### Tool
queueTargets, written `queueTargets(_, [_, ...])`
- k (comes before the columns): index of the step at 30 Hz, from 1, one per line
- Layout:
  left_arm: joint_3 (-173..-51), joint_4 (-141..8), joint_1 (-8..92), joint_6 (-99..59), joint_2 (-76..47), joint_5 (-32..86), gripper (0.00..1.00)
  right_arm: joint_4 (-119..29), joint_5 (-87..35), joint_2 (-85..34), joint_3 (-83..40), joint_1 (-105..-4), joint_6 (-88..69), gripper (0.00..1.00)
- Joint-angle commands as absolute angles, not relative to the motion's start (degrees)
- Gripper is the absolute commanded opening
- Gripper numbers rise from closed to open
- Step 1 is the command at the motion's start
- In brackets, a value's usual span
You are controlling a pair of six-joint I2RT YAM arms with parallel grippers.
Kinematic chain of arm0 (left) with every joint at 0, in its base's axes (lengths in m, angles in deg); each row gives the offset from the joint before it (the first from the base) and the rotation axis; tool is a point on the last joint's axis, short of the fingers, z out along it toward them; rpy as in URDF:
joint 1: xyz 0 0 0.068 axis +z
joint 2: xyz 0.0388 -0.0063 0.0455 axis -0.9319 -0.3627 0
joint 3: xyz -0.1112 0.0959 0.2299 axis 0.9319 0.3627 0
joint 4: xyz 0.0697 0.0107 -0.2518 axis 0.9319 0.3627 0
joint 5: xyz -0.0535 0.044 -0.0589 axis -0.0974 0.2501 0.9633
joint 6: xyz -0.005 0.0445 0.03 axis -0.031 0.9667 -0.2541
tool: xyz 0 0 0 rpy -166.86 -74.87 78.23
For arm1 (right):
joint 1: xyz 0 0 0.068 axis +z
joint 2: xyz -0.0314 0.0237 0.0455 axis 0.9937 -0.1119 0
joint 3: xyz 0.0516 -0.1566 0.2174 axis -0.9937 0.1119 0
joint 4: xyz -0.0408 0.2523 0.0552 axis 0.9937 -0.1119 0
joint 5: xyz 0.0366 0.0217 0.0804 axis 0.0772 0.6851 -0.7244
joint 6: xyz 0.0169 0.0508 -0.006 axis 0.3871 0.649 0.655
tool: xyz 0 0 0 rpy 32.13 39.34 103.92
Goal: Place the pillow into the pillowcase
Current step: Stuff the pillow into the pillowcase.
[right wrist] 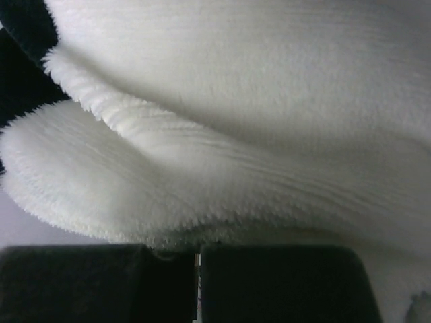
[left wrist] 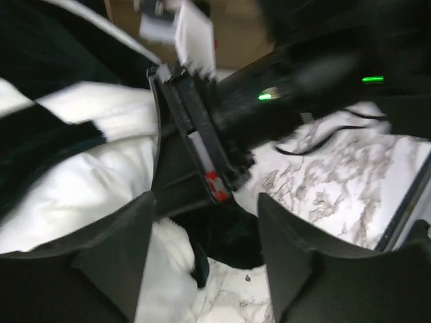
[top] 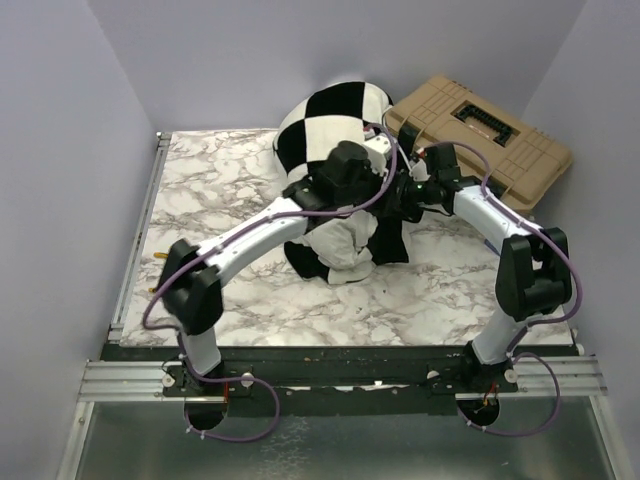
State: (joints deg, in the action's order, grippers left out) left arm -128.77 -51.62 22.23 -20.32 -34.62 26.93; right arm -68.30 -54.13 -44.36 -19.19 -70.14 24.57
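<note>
The black-and-white checked pillowcase (top: pixel 335 115) bulges at the far middle of the table, and its near end droops in folds (top: pixel 340 250) between the arms. No plain white pillow can be told apart from the case's white squares. My left gripper (left wrist: pixel 205 215) hovers open over the drooping fleece (left wrist: pixel 87 182) with nothing between its fingers. Just to its right, my right gripper (top: pixel 398 200) is shut on a fold of the pillowcase, and black cloth hangs below it (left wrist: pixel 236 235). Fluffy white fleece (right wrist: pixel 222 134) fills the right wrist view above the closed fingertips (right wrist: pixel 199 252).
A tan plastic case (top: pixel 480 140) lies at the far right corner, close behind my right arm. The marble table (top: pixel 220 190) is walled in on the left, back and right. A metal rail runs along its left edge (top: pixel 135 240).
</note>
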Motion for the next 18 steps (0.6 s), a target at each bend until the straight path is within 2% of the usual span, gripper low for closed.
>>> queueTargets(1, [-133.40,-49.02,22.79,-22.97,-48.02,22.85,0.56,-63.23,-54.56,-42.14,-17.09,-69.97,24.39,0.00])
queueTargets(4, [-132.35,-50.27,25.54,-27.47,-53.92,16.97,0.37,-66.53,-55.78,-39.31,-17.58,-71.16,23.11,0.00])
queueTargets(6, [-129.92,-53.61,27.22,-30.24,-56.45,17.91,0.23,-68.91,-57.06,-35.59,-16.78,-72.28,22.68,0.00])
queueTargets(9, [-129.70,-56.53,27.47,-29.11,-60.49,23.15,0.13,-68.40,-61.88,-28.42,-14.39,-74.57,23.55,0.00])
queueTargets(12, [-130.43,-57.33,28.19,-29.80,-63.37,25.00,0.12,-69.13,-65.46,-23.00,-14.30,-75.96,23.58,0.00])
queueTargets(15, [-127.43,-63.19,30.91,-33.14,-61.00,28.48,0.14,-76.22,-65.91,-21.11,-14.10,-76.32,21.48,0.00])
queueTargets(18, [-120.62,-74.42,33.44,-34.94,-54.60,34.55,0.25,-75.95,-65.26,-20.74,-9.66,-76.28,20.35,0.00])
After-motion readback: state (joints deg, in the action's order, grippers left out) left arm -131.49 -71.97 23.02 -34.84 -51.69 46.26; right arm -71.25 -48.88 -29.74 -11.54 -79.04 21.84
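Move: The pillowcase's mouth edge that the left hand reaches for lies about 3 cm ahead, 5 cm right and 9 cm below. From that hand the stuffed bulk is some 10 cm ahead, 15 cm left and 15 cm down, the tan toolbox about 14 cm ahead, 20 cm right and 14 cm down. The right hand already has the mouth edge in its shut fingers; the case's black flap hangs about 8 cm back of it, level sideways and 8 cm lower. The right fingers keep their pinch on the mouth edge and, after a small dip, drag it some 8 cm right towards the toolbox side, rising about 3 cm at the end. The left hand drops some 9 cm onto the edge beside them, reaching slightly forward and right, and shuts to a narrow gap, then travels right with the right hand, easing back and up as the wrist turns clockwise. ##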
